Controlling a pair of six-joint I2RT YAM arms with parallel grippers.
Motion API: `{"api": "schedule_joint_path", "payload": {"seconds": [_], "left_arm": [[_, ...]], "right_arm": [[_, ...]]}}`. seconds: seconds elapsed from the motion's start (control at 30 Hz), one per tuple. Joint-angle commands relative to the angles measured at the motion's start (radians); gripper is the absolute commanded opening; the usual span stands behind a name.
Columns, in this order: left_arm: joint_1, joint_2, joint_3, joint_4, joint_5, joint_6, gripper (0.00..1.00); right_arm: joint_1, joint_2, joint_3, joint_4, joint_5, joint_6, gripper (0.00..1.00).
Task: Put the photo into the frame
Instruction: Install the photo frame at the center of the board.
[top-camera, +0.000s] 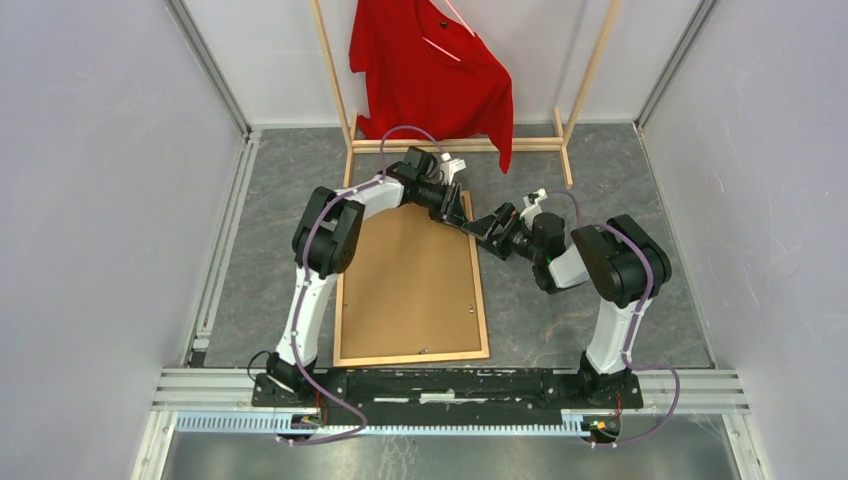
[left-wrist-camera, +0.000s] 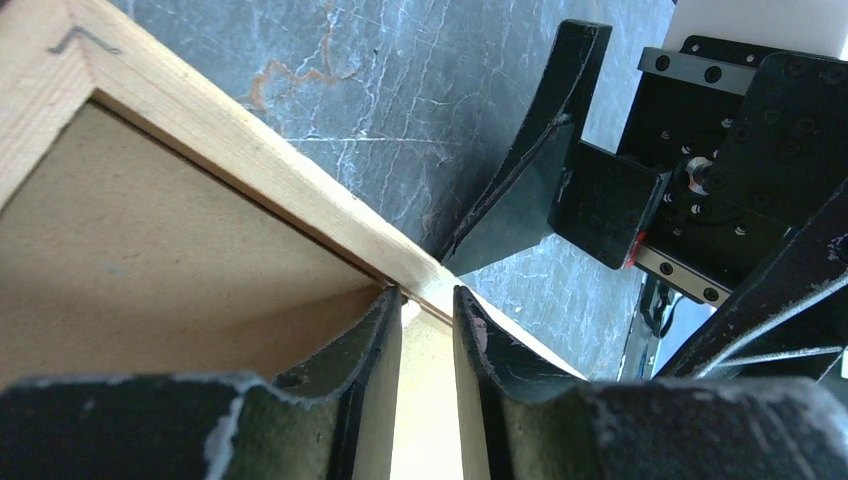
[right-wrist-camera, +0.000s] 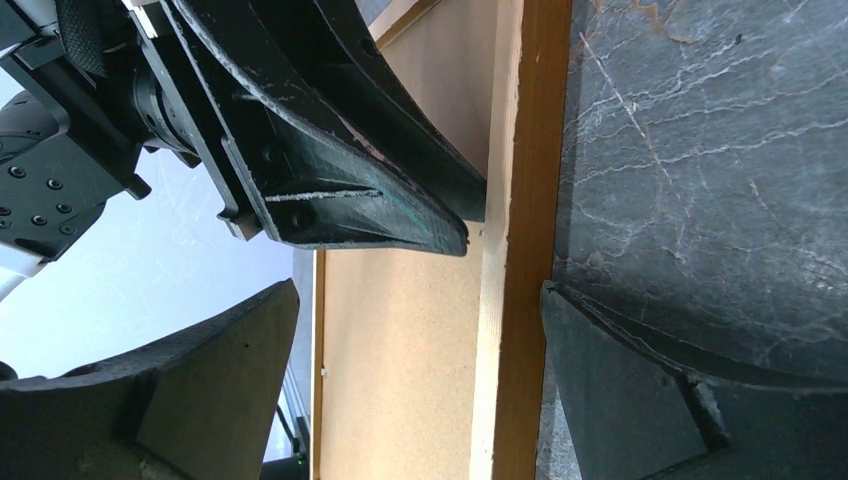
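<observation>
The frame (top-camera: 410, 357) of orange-brown wood lies back-up on the grey table, and a plain brown backing board (top-camera: 410, 280) fills it. The photo is hidden. At the frame's far right corner my left gripper (top-camera: 466, 218) is nearly shut just inside the right rail. In the left wrist view its tips (left-wrist-camera: 427, 293) are both on the board side of the pale rail. Just below it my right gripper (top-camera: 487, 232) stands open. In the right wrist view it (right-wrist-camera: 418, 295) spans the same rail (right-wrist-camera: 520, 300), with the left gripper's finger (right-wrist-camera: 380, 215) just ahead.
A pale wooden clothes rack (top-camera: 455, 145) with a red shirt (top-camera: 430, 70) stands at the back, close behind the frame's far edge. White walls close in both sides. A metal rail (top-camera: 450, 385) carrying the arm bases runs along the near edge.
</observation>
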Motion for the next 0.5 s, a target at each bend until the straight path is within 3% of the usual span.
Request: {"api": "schedule_joint_path", "payload": {"seconds": [0.0, 0.23, 0.47], "left_arm": [[-0.040, 0.025, 0.003, -0.049, 0.048, 0.022, 0.32], [-0.018, -0.034, 0.095, -0.159, 0.020, 0.094, 0.42], [0.066, -0.167, 0.221, -0.366, 0.045, 0.186, 0.72]], "right_arm": [[0.011, 0.010, -0.006, 0.043, -0.032, 0.011, 0.98], [-0.027, -0.068, -0.003, -0.061, -0.034, -0.062, 0.98], [-0.029, -0.334, 0.008, -0.547, 0.070, -0.364, 0.98]]}}
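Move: The small metal clip at the inner edge of the frame's right-hand bar lies right at the left hand's fingertips, about 1 cm to the right and 1 cm below. The frame's far right corner is some 8 cm ahead, level sideways and about 1 cm lower; a second clip is about 20 cm back, 2 cm right and 2 cm lower. From the right hand the first clip lies about 2 cm ahead, 3 cm left and 4 cm below. The clip on the right-hand bar is left by the left hand: it first eases back about half a centimetre low over the bar, then its fingers spread to about twice their gap, come free of the clip and rise some 3 cm. The right hand, still wide open, backs off to the right about 2 cm, lifting about 1 cm late on and rolling its left side down slightly. ##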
